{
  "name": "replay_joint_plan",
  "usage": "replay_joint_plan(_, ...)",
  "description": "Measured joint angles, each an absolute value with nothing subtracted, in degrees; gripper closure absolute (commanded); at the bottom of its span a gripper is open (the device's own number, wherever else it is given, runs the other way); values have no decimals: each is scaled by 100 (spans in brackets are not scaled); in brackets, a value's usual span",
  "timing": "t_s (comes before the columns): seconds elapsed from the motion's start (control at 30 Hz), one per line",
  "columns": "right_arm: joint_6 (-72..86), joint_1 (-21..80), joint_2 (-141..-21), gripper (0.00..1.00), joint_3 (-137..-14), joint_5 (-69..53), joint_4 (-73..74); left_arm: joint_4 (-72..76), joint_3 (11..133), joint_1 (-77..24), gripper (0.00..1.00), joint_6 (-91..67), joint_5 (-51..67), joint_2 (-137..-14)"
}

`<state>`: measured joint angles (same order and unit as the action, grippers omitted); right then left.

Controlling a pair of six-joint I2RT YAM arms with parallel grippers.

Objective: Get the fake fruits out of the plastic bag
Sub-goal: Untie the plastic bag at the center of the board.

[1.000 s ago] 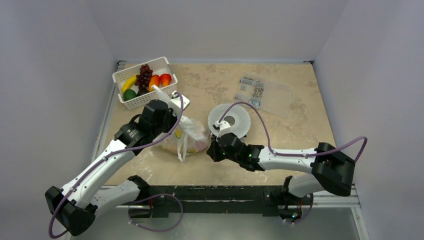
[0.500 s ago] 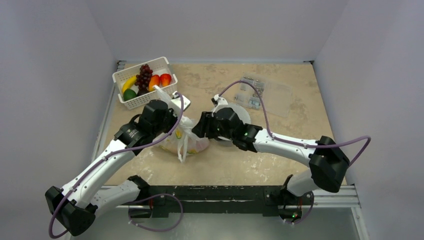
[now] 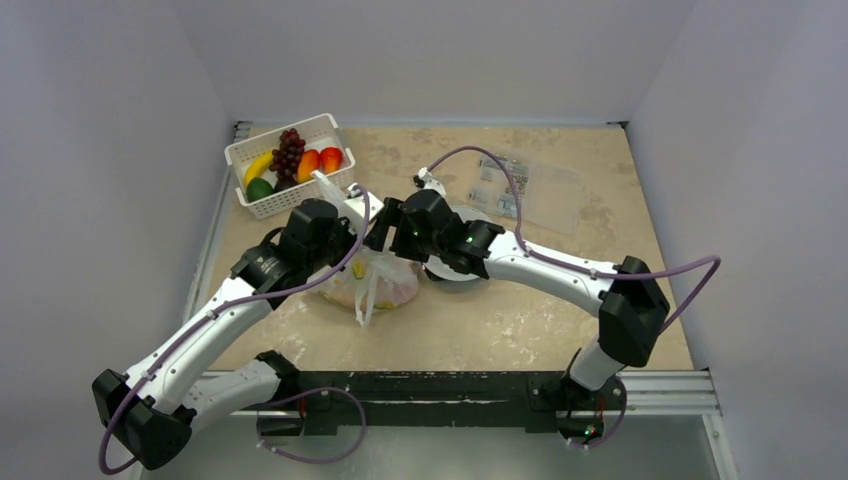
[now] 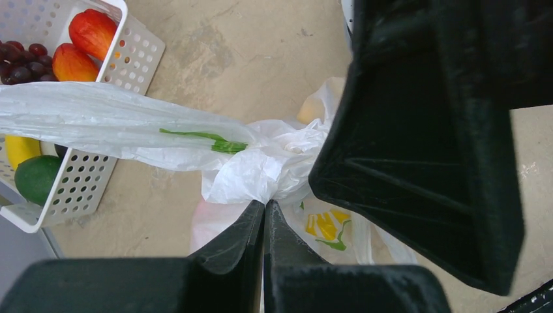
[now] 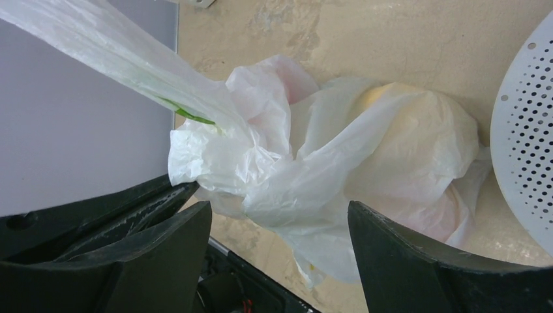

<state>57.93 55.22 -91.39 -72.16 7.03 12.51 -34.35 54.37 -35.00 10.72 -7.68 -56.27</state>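
Note:
The plastic bag lies left of the table's middle, thin, white and crinkled, with a green leaf print. My left gripper is shut on its bunched neck, and one handle loop stretches up toward the basket. Pale yellow and pink shapes of the fake fruits show faintly through the film; which fruits they are I cannot tell. My right gripper is open, its fingers astride the bag's upper folds without pinching them. From above, the right gripper sits close beside the left gripper.
A white slotted basket at the back left holds a banana, dark grapes, red-orange fruits and a green one. A white perforated disc lies right of the bag, partly under the right arm. A clear open compartment box of small parts lies at the back right.
The right arm has risen and moved from the white disc's front left edge to the bag's top, and its jaws have opened. The left gripper has kept its hold and place.

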Motion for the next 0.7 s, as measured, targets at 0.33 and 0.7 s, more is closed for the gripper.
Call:
replay_joint_plan(0.33, 5959, 5522, -9717, 41, -7467, 757, 1461, -3444, 5437, -3503, 100, 1072, -744, -5625)
replay_joint_plan(0.7, 6193, 5551, -9612, 66, -7129, 644, 1179, -3446, 5437, -3520, 100, 1070, -738, -5625)
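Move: From the right hand, whose fingers are spread, the bag's gathered neck hangs about 4 cm below and a centimetre left, level front to back. The fruit-filled body of the bag lies some 14 cm below and 2 cm back, 1 cm left. The white plate is about 15 cm right, 3 cm ahead and 19 cm below. From the left hand, already pinching the bag, that neck lies about 4 cm right, 1 cm ahead and 2 cm lower. The right fingers come astride the bag's gathered neck and close in on it from both sides, narrowing from about three-quarters open to well under half, as the hand sinks about 4 cm and edges barely left. Meanwhile the left hand stays put, its shut fingers keeping their pinch on the plastic beside the neck. ##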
